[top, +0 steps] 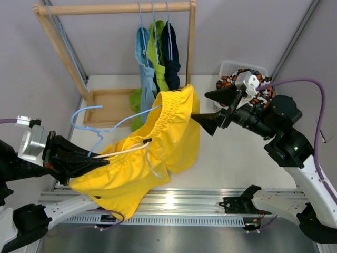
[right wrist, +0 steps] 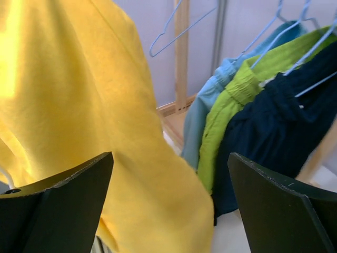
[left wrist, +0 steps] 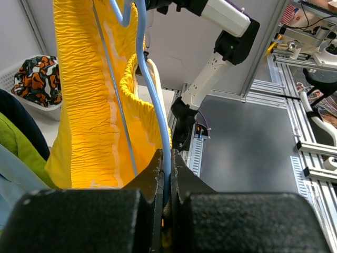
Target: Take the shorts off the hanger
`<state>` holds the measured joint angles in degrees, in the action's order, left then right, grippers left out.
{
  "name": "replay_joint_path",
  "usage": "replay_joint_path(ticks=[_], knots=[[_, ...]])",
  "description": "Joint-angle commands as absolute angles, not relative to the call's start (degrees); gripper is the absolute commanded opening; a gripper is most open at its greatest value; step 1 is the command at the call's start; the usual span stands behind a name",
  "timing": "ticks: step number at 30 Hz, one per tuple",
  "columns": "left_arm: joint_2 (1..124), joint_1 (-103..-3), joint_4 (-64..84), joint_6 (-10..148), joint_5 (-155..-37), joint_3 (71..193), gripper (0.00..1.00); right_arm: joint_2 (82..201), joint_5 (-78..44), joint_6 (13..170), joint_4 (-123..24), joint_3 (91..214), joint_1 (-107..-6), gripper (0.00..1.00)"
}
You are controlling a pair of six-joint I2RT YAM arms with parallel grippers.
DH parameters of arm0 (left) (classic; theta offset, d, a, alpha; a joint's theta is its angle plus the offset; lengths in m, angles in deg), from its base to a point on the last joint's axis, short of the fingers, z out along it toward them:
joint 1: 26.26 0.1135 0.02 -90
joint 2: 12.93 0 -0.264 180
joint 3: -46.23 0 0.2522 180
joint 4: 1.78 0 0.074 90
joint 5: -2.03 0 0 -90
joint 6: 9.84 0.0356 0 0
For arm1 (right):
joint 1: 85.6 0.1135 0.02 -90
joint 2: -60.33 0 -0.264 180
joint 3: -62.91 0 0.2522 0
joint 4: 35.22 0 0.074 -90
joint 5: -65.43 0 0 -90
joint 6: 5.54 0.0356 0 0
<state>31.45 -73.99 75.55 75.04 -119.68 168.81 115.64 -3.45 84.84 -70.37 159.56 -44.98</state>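
Note:
The bright yellow shorts (top: 152,142) hang on a light blue wire hanger (top: 92,118) held over the table's front left. My left gripper (top: 92,161) is shut on the hanger's wire (left wrist: 158,121), with the yellow fabric (left wrist: 89,105) beside it. My right gripper (top: 208,108) is open, just right of the shorts' waistband; yellow cloth (right wrist: 105,121) fills the space before its jaws. Light blue (top: 143,68), lime green (top: 158,58) and dark navy shorts (top: 171,50) hang on the wooden rack (top: 113,8). The orange-black-white shorts (top: 247,84) lie in a white basket (top: 231,66).
The rack's wooden base (top: 110,105) sits on the table at the back left. The right arm's base (left wrist: 210,68) shows in the left wrist view. An aluminium rail (top: 184,203) runs along the near table edge.

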Motion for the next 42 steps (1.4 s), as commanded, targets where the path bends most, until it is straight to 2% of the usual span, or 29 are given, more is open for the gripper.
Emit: replay_joint_path(ticks=[1, 11, 12, 13, 14, 15, 20, 25, 31, 37, 42], knots=[[31.5, -74.4, 69.0, 74.4, -120.8, 168.9, 0.00, 114.1, -7.3, 82.7, -68.9, 159.0, -45.6, 0.99], [32.2, -74.4, 68.2, 74.3, -121.5, 168.5, 0.00, 120.1, 3.4, 90.9, -55.7, 154.9, -45.6, 0.99], [32.0, -74.4, 68.1, 74.4, -121.3, 168.4, 0.00, 120.3, 4.1, 91.4, -54.6, 154.4, -45.6, 0.93], [31.9, -74.4, 68.1, 74.4, -119.8, 168.1, 0.00, 120.5, 5.6, 92.0, -53.7, 153.9, -45.6, 0.75], [31.8, -74.4, 68.1, 74.6, -118.9, 168.1, 0.00, 121.0, 6.0, 92.1, -53.7, 153.8, -45.5, 0.19], [31.7, -74.4, 68.4, 74.8, -117.6, 168.2, 0.00, 121.0, 5.8, 92.1, -54.1, 153.7, -45.5, 0.00], [32.2, -74.4, 71.3, 75.3, -108.0, 169.6, 0.00, 115.9, -3.6, 90.7, -56.3, 151.7, -47.7, 0.00], [31.2, -74.4, 71.9, 75.2, -104.9, 166.9, 0.00, 109.6, -10.2, 92.7, -59.6, 152.0, -62.6, 0.00], [30.1, -74.4, 72.3, 75.2, -103.3, 165.9, 0.00, 110.9, -14.8, 98.2, -67.6, 154.7, -79.2, 0.00], [29.3, -74.4, 73.0, 75.6, -101.2, 166.3, 0.00, 110.3, -17.4, 103.3, -68.5, 151.1, -82.7, 0.00], [28.8, -74.4, 72.4, 75.4, -99.2, 166.7, 0.00, 109.0, -14.0, 105.6, -67.2, 146.5, -83.0, 0.00]])
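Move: The free waistband end of the yellow shorts hangs just in front of my open right fingers, about 4 cm left, 2 cm ahead and 4 cm lower. The hanger's far end, still inside the waistband, is some 13 cm to that hand's left, barely ahead and about level; the navy shorts hang roughly 23 cm ahead, 12 cm left and 8 cm lower. From my left hand, the free waistband end lies about 15 cm ahead, 23 cm right and 6 cm below. With my right hand I dip left and down over the free waistband end, shut the fingers on it, then haul it about 17 cm right and somewhat forward, rising then sinking, the wrist swinging some 35 degrees clockwise. My left hand keeps its pinch on hanger and waistband, travelling about 8 cm forward while turning counter-clockwise. ##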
